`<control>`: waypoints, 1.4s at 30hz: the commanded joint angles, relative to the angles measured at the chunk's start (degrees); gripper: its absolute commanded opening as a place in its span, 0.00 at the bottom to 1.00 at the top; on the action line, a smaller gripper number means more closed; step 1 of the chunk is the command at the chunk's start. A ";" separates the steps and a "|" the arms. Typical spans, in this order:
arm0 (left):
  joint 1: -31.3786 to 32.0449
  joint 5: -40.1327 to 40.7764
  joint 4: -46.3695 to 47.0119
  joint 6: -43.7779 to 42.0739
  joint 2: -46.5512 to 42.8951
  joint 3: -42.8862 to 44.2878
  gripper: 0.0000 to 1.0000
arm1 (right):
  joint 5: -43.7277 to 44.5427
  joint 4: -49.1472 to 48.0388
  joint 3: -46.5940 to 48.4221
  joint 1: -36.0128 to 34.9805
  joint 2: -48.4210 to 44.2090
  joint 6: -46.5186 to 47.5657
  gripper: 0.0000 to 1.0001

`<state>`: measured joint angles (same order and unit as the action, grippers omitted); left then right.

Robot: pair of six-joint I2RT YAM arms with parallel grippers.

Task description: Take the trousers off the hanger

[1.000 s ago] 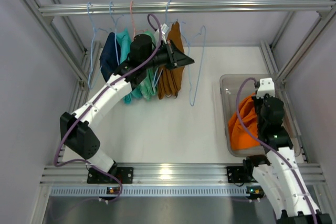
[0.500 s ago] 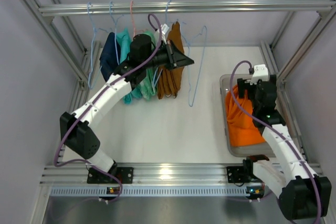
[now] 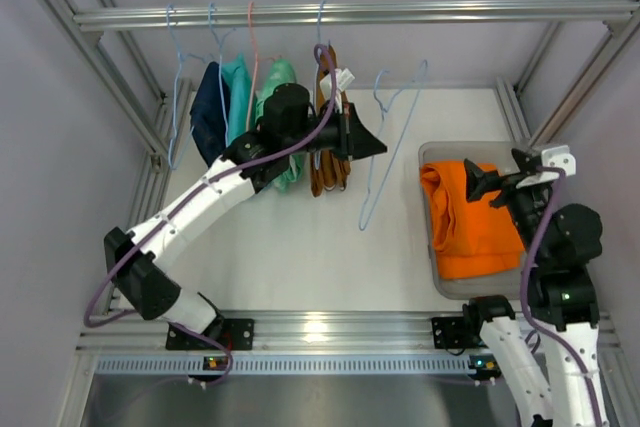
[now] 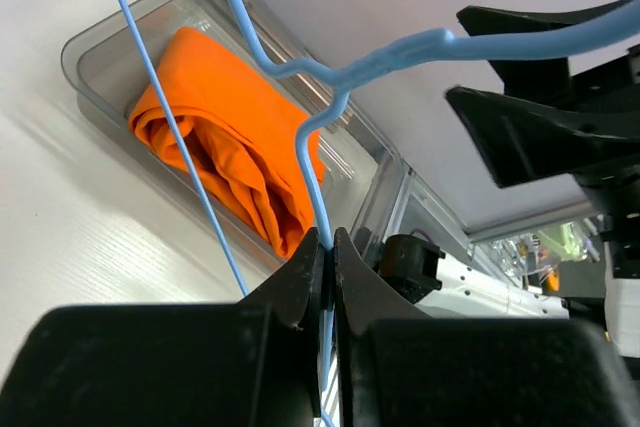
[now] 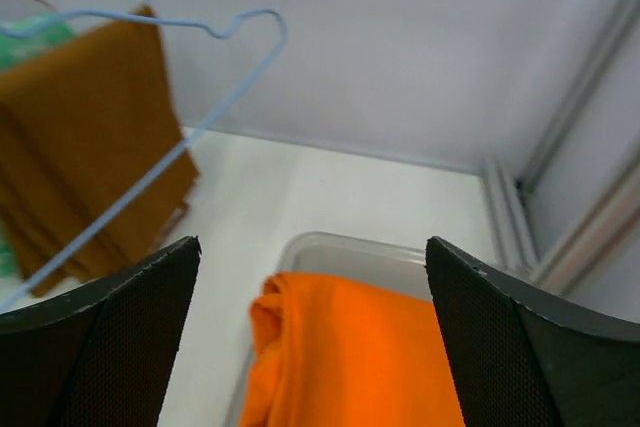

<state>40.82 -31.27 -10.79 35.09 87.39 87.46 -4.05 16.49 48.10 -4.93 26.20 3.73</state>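
Observation:
The orange trousers (image 3: 470, 222) lie folded in the clear tray (image 3: 430, 152) at the right, off the hanger. They also show in the left wrist view (image 4: 225, 142) and the right wrist view (image 5: 360, 357). The light-blue wire hanger (image 3: 398, 127) is bare and tilted, its hook below the rail. My left gripper (image 3: 378, 147) is shut on the hanger's wire (image 4: 390, 52), which runs between the closed jaws (image 4: 327, 239). My right gripper (image 3: 497, 182) is open and empty above the trousers (image 5: 310, 247); the hanger (image 5: 230, 77) shows beyond it.
The metal rail (image 3: 400, 14) spans the back. From it hang a brown-ochre garment (image 3: 330, 162), teal garments (image 3: 280, 82), a navy garment (image 3: 207, 107), a pink hanger (image 3: 252, 37) and a bare blue hanger (image 3: 175, 77). Frame posts stand at both sides.
My right gripper let go of the trousers and rose off them; they now lie flat in the tray. My left gripper moved right with the hanger, which swung out at a tilt.

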 commanded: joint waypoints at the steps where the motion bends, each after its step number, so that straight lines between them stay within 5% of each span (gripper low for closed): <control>1: 1.89 4.88 0.69 -4.33 -4.69 -0.36 0.00 | -15.16 4.43 5.24 0.53 -1.76 -8.19 0.89; 8: 10.76 28.92 -6.77 -1.96 -3.81 3.68 0.00 | -34.96 -1.99 5.26 0.53 2.44 -22.71 0.55; 14: 18.77 50.41 -12.59 1.47 1.10 11.58 0.00 | -36.73 -11.30 1.56 -0.25 4.82 -28.33 0.52; 20: 20.97 52.44 -11.63 1.56 4.18 14.93 0.00 | -36.56 -11.22 3.49 -5.60 9.92 -25.80 0.51; 26: 21.41 53.77 -11.19 2.52 5.94 16.78 0.00 | -23.73 -5.60 4.11 -17.03 12.65 -17.80 0.52; 37: 22.11 50.60 -10.75 3.84 7.35 18.10 0.00 | -14.05 -8.14 3.85 -19.15 16.42 -13.92 0.48; 40: 22.29 50.69 -10.22 3.67 7.35 18.18 0.00 | -14.49 -9.02 4.11 -19.24 17.40 -14.01 0.30; 42: 22.29 50.43 -10.05 3.41 7.44 18.18 0.00 | -13.27 -9.02 4.20 -19.33 17.40 -13.92 0.10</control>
<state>62.33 20.51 -23.40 38.04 95.29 103.22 -21.19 10.35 49.63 -23.83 43.11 -11.92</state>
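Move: The left gripper already holds the empty blue hanger; the open right gripper, where it is being taken, is about 20 cm to its right, 2 cm nearer the bases and about level. Brown trousers hang roughly 10 cm left of the left gripper, 8 farther out and 5 lower. From the right gripper, the hanger's middle lies about 19 cm left, 2 ahead and 2 below; the orange trousers in the bin are 4 cm right, 3 ahead and 32 below. Swing the right gripper about 15 cm left towards the hanger, first rising and drawing back 4-5 cm, then reaching down and forward as it turns some 35 degrees counter-clockwise; half-close on the way, then shut the fingertips on the wire just below the left fingertips. Keep the left gripper's pinch and present the hanger 5 cm to the right, yawing counter-clockwise. ##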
